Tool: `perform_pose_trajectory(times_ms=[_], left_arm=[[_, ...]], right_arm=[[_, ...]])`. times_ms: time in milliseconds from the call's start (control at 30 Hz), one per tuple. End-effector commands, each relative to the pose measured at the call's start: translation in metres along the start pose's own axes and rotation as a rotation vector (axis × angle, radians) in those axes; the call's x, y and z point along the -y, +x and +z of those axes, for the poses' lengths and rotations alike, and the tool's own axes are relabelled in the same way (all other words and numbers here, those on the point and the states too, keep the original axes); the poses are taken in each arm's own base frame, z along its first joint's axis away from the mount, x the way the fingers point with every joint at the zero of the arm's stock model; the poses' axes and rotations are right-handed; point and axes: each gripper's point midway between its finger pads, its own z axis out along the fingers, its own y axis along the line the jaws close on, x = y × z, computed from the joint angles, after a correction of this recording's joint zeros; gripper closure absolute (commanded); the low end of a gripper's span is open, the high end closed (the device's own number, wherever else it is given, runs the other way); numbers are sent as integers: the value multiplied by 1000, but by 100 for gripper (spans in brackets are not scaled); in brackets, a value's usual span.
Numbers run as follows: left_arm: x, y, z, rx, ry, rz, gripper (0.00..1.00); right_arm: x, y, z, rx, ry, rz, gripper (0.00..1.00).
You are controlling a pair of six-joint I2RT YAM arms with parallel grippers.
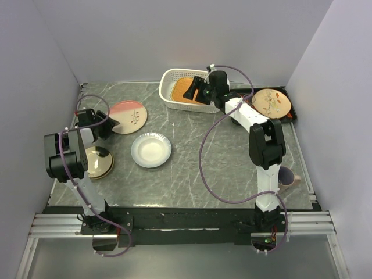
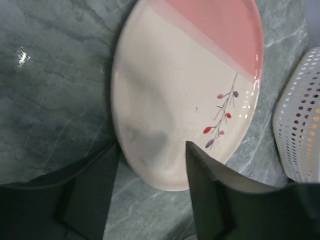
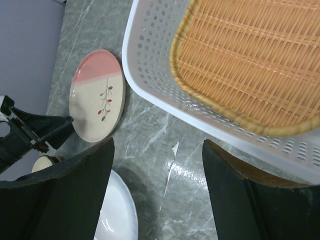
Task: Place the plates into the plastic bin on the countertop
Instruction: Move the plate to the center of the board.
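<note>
A pink and cream plate (image 1: 129, 115) (image 2: 185, 85) with a small sprig lies flat on the countertop (image 1: 203, 168) at the left. My left gripper (image 1: 109, 124) (image 2: 152, 145) is at its near rim, fingers apart, with the rim between them. The white plastic bin (image 1: 168, 78) (image 3: 150, 60) stands at the back with an orange woven plate (image 1: 183, 90) (image 3: 245, 60) inside. My right gripper (image 1: 196, 91) (image 3: 157, 145) hovers open by the bin's near wall, holding nothing. A white plate (image 1: 151, 150) sits mid-table. A tan plate (image 1: 99, 163) lies partly under the left arm.
A cream plate with red-orange leaf marks (image 1: 271, 102) rests on a flat black tray (image 1: 293, 115) at the back right. A purple cup (image 1: 286, 176) stands by the right arm. Walls close in the left, back and right sides.
</note>
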Motion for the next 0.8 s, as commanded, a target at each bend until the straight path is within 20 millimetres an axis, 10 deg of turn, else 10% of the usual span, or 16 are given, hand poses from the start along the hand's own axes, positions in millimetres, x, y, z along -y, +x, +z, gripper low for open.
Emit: perform_pose_trajectory(times_ms=[0, 400, 767], left_arm=[[-24, -3, 9, -24, -112, 71, 47], [-33, 7, 22, -111, -164, 126, 84], [-24, 26, 32, -182, -234, 249, 94]], right_arm=[[-24, -19, -14, 54, -57, -38, 23], [-24, -15, -17, 41, -63, -41, 23], [-30, -11, -28, 40, -83, -47, 23]])
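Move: The pink-and-cream plate lies with its middle about 6 cm ahead of the left hand, 6 cm to its right and 3 cm below, its near-left rim already between the open fingers. The white plate is 9 cm back and 17 cm right of that hand, the stacked dishes some 14 cm back and 2 cm left, at about the plate's height. From the right hand, the pink-and-cream plate is roughly 28 cm left, 2 cm back and 16 cm lower. The left hand sinks about 1.5 cm while easing slightly left, its fingers closing from well open to nearly shut so that they pinch the near-left rim of the pink-and-cream plate; then it stops sinking and goes forward, some 3 cm in all, drifting back right and tipping and rolling the wrist roughly 10 degrees as it pushes the plate along the counter. The right hand, still open and empty by the bin's near side, settles about 2 cm down and 1 cm back. ##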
